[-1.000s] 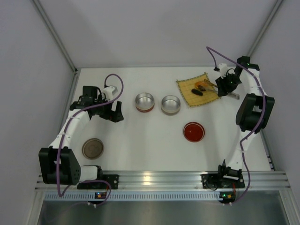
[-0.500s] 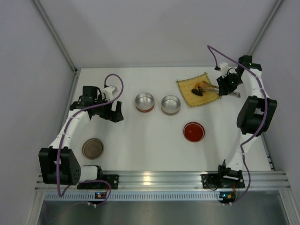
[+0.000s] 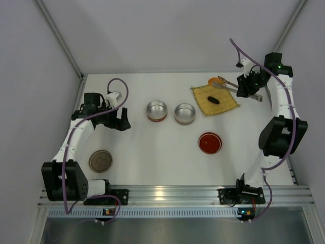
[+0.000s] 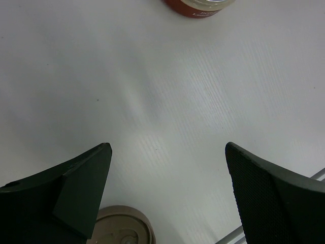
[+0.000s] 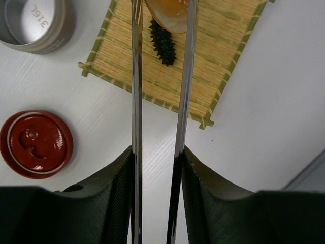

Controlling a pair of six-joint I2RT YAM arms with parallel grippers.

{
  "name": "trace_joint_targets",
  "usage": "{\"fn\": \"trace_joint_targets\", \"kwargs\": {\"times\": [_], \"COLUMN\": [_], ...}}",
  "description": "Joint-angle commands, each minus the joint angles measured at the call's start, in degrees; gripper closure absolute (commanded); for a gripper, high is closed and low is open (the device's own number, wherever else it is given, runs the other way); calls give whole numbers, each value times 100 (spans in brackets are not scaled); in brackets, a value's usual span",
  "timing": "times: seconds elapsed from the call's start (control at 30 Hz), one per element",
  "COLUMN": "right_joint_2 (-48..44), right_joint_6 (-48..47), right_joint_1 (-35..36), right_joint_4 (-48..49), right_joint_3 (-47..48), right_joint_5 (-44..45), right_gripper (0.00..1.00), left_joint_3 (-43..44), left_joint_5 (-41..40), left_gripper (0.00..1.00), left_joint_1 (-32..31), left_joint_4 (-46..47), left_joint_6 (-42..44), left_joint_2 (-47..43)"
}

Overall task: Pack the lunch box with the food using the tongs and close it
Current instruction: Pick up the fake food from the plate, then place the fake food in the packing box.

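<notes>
My right gripper [image 5: 157, 152] [image 3: 249, 87] is shut on the tongs [image 5: 136, 76] [image 3: 229, 84], one finger pressing each thin arm. The tong tips pinch the orange round food [image 5: 170, 12] [image 3: 215, 81], raised over the far edge of the yellow mat [image 3: 227, 105] [image 5: 218, 56]. A dark oblong food piece [image 5: 162, 40] [image 3: 213, 99] lies on the mat. Two open steel lunch box tins [image 3: 156, 110] [image 3: 185, 113] stand mid-table. Over bare table at the left, my left gripper [image 4: 167, 147] [image 3: 122, 121] is open and holds nothing.
A red lid [image 3: 209, 143] [image 5: 35, 144] lies in front of the tins. Near my left arm's base rests a brown lid [image 3: 100, 160] [image 4: 119, 226]. One steel tin [image 5: 35, 23] shows left of the mat. Grey walls close in the table.
The right gripper has lifted the tongs with the orange piece off the mat and drawn back toward the far right. The left gripper shifted slightly left.
</notes>
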Motion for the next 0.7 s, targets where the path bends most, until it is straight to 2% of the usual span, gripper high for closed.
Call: {"fn": "trace_joint_targets", "kwargs": {"times": [0.0, 0.13, 0.27, 0.5, 0.67], "right_joint_2": [-684, -1028, -1186, -880, -510], "right_joint_6": [207, 724, 1340, 2123, 2378], "right_joint_1": [453, 1034, 2086, 3300, 3829], "right_joint_4": [-276, -4, 548, 1375, 1736], "right_joint_3": [-161, -460, -715, -883, -822], "right_joint_5": [-527, -466, -177, 360, 597], "right_gripper": [100, 100, 100, 100, 100], "left_joint_3": [353, 599, 661, 485, 415], "left_joint_5": [492, 906, 1117, 1056, 1047], "left_gripper": [2, 2, 2, 2, 2], "left_joint_1": [378, 774, 1082, 1126, 1126], "left_joint_4": [3, -225, -357, -349, -314], "left_joint_6": [-143, -240, -196, -73, -47], "left_joint_2": [32, 339, 489, 507, 489]}}
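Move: The right gripper still holds the tongs, the orange fake food already pinched at their tips. Its goal, the red-based bowl, lies about 40 cm to its left, 3 cm ahead and 17 cm below. The grey bowl stands about 15 cm short of that one, 26 cm left and level with the hand. The dark sea cucumber lies some 10 cm ahead and 10 cm left, 19 cm down. From the left gripper the red-based bowl is 14 cm ahead and 17 cm right, 12 cm below. Sweep the right gripper quickly left, some 25 cm, drawing back about 8 cm, from beside the mat towards the red-based bowl; arch up slightly, then sink again, and turn the wrist nearly 20 degrees counter-clockwise. Keep the grip on the tongs so the food stays pinched. Meanwhile ease the empty, open left gripper about 4 cm left, away from that bowl. ##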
